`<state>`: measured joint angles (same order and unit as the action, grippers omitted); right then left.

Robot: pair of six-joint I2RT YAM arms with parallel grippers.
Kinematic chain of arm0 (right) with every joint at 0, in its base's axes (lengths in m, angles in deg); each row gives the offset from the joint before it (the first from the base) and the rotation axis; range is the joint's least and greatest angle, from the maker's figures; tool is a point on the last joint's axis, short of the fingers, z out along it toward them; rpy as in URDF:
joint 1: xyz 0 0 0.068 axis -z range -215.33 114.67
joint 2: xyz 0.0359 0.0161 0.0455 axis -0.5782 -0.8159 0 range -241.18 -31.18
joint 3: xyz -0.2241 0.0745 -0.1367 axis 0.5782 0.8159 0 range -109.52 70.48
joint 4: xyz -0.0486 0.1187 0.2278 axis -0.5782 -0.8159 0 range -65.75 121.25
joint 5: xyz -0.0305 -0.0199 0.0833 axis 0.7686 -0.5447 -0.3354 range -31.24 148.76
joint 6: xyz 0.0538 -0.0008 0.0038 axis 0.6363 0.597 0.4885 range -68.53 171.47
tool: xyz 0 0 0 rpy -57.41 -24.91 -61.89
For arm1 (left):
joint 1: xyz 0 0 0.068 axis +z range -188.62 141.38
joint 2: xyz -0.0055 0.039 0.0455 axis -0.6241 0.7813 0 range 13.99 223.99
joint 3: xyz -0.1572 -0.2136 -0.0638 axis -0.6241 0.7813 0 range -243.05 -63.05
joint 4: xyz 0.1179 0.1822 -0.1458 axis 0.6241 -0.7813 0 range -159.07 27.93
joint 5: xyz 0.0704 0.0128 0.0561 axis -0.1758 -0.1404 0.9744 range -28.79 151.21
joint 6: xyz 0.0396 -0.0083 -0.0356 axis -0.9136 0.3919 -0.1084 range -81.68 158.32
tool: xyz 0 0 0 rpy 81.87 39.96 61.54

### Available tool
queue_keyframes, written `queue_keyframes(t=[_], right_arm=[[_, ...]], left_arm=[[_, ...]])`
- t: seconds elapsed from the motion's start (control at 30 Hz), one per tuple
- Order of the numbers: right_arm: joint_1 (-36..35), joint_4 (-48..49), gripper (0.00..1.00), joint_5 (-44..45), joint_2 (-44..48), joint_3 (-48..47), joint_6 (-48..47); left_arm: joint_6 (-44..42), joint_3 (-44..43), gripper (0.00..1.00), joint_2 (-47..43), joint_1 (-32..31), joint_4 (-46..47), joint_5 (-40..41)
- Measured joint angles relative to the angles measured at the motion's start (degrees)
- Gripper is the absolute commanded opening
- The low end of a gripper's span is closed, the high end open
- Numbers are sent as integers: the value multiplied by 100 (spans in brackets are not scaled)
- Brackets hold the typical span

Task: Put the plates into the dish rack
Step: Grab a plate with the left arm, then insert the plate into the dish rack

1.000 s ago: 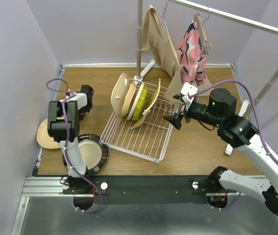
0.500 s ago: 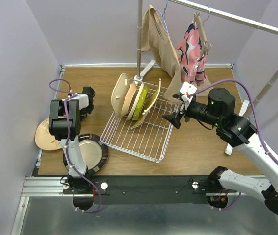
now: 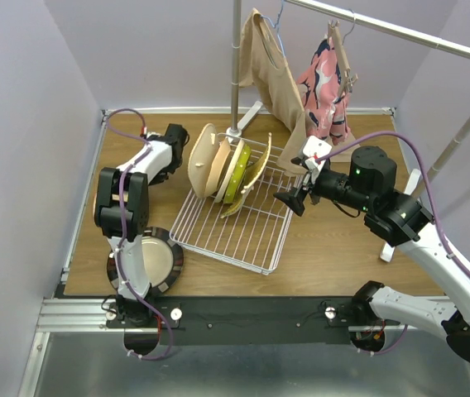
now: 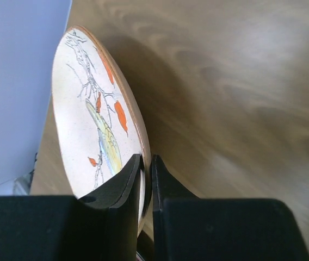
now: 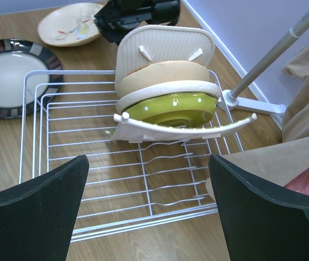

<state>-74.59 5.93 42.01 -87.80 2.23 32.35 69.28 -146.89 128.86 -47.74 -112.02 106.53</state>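
Observation:
My left gripper (image 4: 146, 160) is shut on the rim of a tan floral plate (image 4: 89, 119), held tilted just above the wood. In the right wrist view that plate (image 5: 70, 24) is beyond the rack's far corner, beside the left gripper (image 5: 113, 22). In the top view the left gripper (image 3: 175, 141) is left of the racked plates and the plate is hidden. The white dish rack (image 3: 243, 236) holds a cream plate (image 5: 165, 46), a tan plate (image 5: 162, 76) and a lime green plate (image 5: 176, 109). A dark-rimmed silvery plate (image 3: 146, 258) lies flat front left. My right gripper (image 3: 291, 201) is open and empty at the rack's right edge.
A white clothes-rail stand (image 3: 236, 66) with hanging garments (image 3: 280, 74) stands behind the rack; its pole and foot (image 5: 252, 103) show behind the plates. Lilac walls close in on the left, back and right. The arm bases line the near edge.
My left arm has carried the floral plate from the table's left edge back and right, to beside the rack's far left corner. The right gripper has barely moved.

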Motion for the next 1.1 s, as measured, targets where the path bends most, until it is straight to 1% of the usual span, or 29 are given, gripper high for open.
queue_keyframes(t=[0.1,0.2,0.5,0.8,0.9,1.1], right_arm=[[0,2,100,0,0,0,0],[0,2,100,4,0,0,-2],[0,2,100,7,2,0,0],[0,7,100,7,2,0,2],[0,15,100,7,2,0,0],[0,42,100,31,4,0,26]], left_arm=[[179,-496,0,-24,-310,-153,-35],[280,-776,0,-42,-483,-262,-42],[304,-1360,0,-186,-708,-466,-35],[-234,-1766,0,-658,-765,-448,208],[-540,-1976,0,-693,-804,-452,354],[-1198,-2286,0,-833,-1038,-363,385]])
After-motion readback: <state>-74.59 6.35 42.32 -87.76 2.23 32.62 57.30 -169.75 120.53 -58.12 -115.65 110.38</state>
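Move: In the left hand's grip is the bird-pattern plate, held low over the table by its edge. The dish rack's free slots lie about 45 cm to that hand's right, level with it front to back, with the yellow plate 41 cm right and 4 cm ahead, and the tall tray about 26 cm right and 12 cm ahead. The striped plate lies roughly 8 cm right and 21 cm back. From the right hand the free slots are some 11 cm ahead, 13 cm left and 28 cm below. Lifting the bird plate clear, the left hand first sweeps forward and right, towards the rack, while starting to rise, then climbs mostly straight up, about 18 cm in all with some 6 cm forward and 7 cm right. The fingers keep their pinch on the plate's edge as the wrist swings them forward and turns clockwise, roughly 15 to 20 degrees each. ##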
